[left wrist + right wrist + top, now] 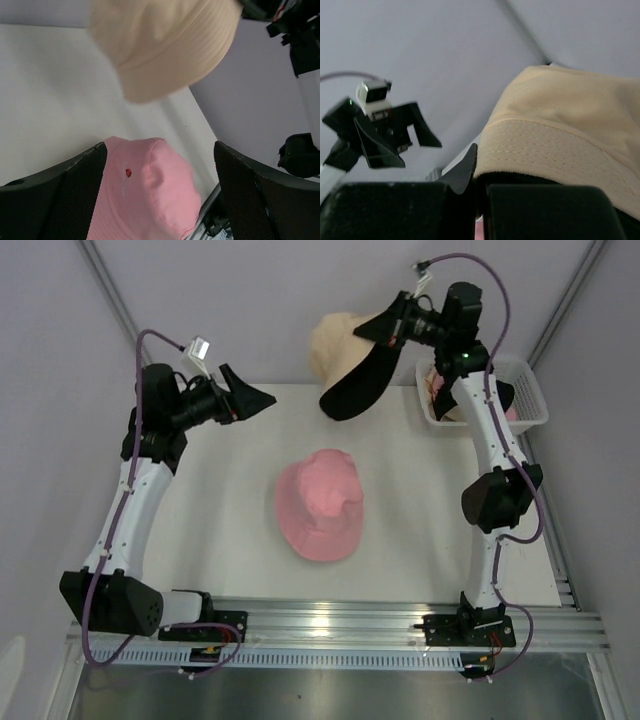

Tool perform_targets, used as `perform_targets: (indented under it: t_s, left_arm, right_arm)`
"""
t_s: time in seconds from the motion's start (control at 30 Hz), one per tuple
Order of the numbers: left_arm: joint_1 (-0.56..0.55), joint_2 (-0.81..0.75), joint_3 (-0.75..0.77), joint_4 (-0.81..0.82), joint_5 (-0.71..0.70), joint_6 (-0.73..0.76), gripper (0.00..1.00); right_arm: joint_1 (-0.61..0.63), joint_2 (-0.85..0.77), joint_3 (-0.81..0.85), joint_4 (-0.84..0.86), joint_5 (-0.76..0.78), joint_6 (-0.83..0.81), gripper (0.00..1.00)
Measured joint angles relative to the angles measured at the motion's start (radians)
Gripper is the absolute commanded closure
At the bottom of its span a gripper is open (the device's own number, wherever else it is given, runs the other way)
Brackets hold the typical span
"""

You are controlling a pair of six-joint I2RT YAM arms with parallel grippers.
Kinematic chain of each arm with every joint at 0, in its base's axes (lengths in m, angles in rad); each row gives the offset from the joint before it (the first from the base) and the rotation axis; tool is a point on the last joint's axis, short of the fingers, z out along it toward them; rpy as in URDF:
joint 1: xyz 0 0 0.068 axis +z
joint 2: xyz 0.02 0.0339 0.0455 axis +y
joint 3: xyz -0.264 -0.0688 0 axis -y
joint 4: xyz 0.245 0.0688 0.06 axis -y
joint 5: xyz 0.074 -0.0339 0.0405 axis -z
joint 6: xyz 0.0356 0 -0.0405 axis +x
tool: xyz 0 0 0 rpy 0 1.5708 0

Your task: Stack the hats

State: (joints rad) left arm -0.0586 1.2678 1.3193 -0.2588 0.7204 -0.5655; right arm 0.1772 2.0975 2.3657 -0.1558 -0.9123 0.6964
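Note:
A pink hat lies flat in the middle of the table. A pale peach hat is held up at the back edge. My right gripper is shut on the brim of the peach hat, which hangs in the air with its black underside partly showing. My left gripper hovers open and empty at the back left, pointing toward the hats.
A white lattice basket stands at the back right corner behind the right arm, with some pale fabric inside. Grey walls close in at the back and sides. The metal rail runs along the near edge.

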Motion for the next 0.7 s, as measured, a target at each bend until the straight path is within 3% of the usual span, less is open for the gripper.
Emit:
perform_targets:
  t_s: [0.23,0.7]
  left_arm:
    - [-0.106,0.122,0.192,-0.066,0.046,0.112,0.05]
    - [-0.137,0.052,0.019,-0.124,-0.201,0.399,0.1]
  right_arm:
    - [0.182,-0.024,-0.044,-0.197,-0.055,-0.126,1.0]
    - [0.246,-0.116,-0.055,-0.219,-0.134,-0.133,1.0]
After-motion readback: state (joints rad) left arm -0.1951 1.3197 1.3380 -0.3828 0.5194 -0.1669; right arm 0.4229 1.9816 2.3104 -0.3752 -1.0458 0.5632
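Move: Some 20 cm back, 12 cm to the left and 23 cm below the right hand, which already pinches the beige hat, is the pink hat on its stand; the bin is about 17 cm ahead of that hand, 34 cm to its right and 33 cm below. For the open left hand, the hanging beige hat is roughly 12 cm ahead, 23 cm to the right and near level, and the pink hat about 5 cm back, 17 cm to the right and 16 cm below. Carrying the beige hat in its shut fingers, the right hand sweeps about 13 cm back and 10 cm left towards the pink hat and the left hand, turning some 20 degrees counter-clockwise; it dips, then climbs back to its height. The left hand, fingers staying wide open, first slides about 5 cm right and a little up, then eases back left and sinks beside the beige crown, rolling its left side up. ##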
